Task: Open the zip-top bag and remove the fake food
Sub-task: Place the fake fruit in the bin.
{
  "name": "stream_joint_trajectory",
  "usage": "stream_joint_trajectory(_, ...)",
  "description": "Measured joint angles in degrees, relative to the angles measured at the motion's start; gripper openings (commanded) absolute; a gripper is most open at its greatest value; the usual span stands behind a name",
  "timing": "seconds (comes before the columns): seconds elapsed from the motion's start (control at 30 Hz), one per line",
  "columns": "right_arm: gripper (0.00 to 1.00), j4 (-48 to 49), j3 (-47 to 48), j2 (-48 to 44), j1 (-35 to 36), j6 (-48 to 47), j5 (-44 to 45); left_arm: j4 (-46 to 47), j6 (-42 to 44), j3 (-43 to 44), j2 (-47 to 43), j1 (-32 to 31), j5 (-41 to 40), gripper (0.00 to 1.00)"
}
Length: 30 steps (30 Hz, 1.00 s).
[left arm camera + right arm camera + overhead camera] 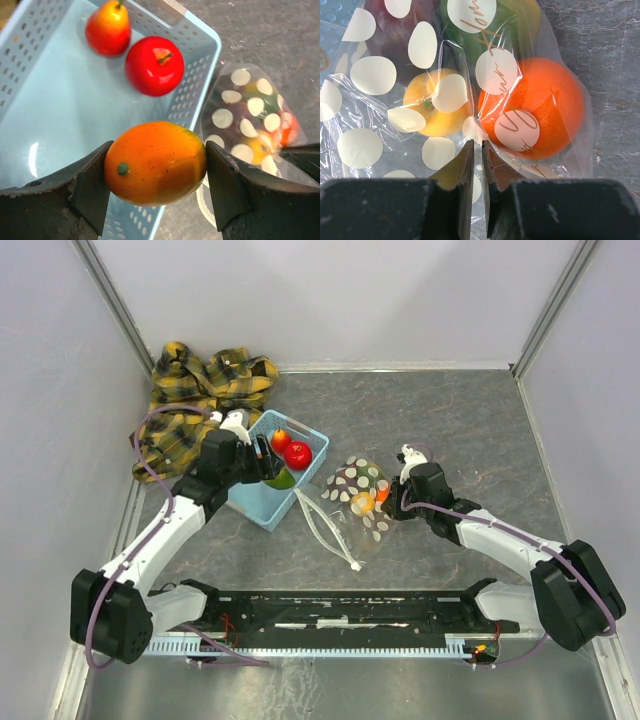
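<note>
The zip-top bag (358, 498) lies mid-table, clear with white dots, its white zip strip (328, 532) trailing toward me. Inside it the right wrist view shows fake food: an orange (555, 105), a yellow fruit (432, 120), a green one (465, 37) and a dark maroon one (390, 37). My right gripper (477, 150) is shut on a fold of the bag's plastic (370, 75) at its right end. An orange-green fruit (156, 162) is clamped in my left gripper (157, 175), which is shut on it over the light blue basket (50, 100).
In the basket lie a red apple (154, 65) and a red-yellow pear (108, 28). A yellow plaid cloth (200, 390) is bunched in the back left corner, behind the basket (250, 502). Walls close in on the left, right and back.
</note>
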Motion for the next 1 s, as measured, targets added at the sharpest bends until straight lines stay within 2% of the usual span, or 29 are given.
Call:
stream_joint_trajectory(0.2,0.19,0.09,0.0,0.0,0.0,-0.31,-0.04,3.19,2.21,0.11,4.5,1.51,-4.02,0.39)
stream_joint_trajectory(0.43,0.19,0.48,0.0,0.0,0.0,-0.37,-0.22,6.19,2.19,0.66,11.93,3.74,-4.63,0.42)
stream_joint_trajectory(0.53,0.19,0.5,-0.09,0.0,0.0,-0.37,-0.22,7.37,2.16,1.07,14.51,4.31,-4.61,0.55)
stream_joint_trajectory(0.6,0.19,0.5,-0.13,0.0,0.0,-0.37,-0.22,8.15,2.16,1.6,16.06,4.61,-4.52,0.75)
stream_joint_trajectory(0.67,0.19,0.55,-0.22,0.0,0.0,-0.37,-0.22,8.66,2.16,2.56,17.81,4.85,-4.44,0.83)
stream_joint_trajectory(0.77,0.19,0.76,-0.44,0.0,0.0,-0.37,-0.24,9.31,2.1,4.11,20.33,5.25,-4.44,0.89)
stream_joint_trajectory(0.83,0.19,0.87,-0.5,0.0,0.0,-0.35,-0.24,9.73,1.9,5.14,21.81,5.6,-4.44,1.0)
stream_joint_trajectory(1.0,0.19,1.09,-0.57,0.0,0.0,-0.35,-0.24,9.88,0.85,7.26,24.04,6.47,-4.68,0.99)
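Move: The left hand still holds the green-and-orange fruit over the bin; the free floor it is bound for lies about 10 cm ahead, 5 cm to the left and some 12 cm below. The red apple sits 11 cm ahead and 2 cm right, the red-yellow pear 14 cm ahead and 2 cm left, both about 11 cm below. The dotted bag is 14 cm right and 1 cm ahead, 13 cm below. From the right hand that floor spot lies some 11 cm ahead, 25 cm left, 2 cm lower. Forward and down, the left hand carries the green-and-orange fruit about 9 cm out and 7 cm lower into the bin, edging a few centimetres left at first and turning roughly 10 degrees counter-clockwise. The drop comes mostly in the first half; near the end, still easing forward, the fingers spread fully and let go of the fruit. The right hand stays put, keeping its pinch on the bag. ##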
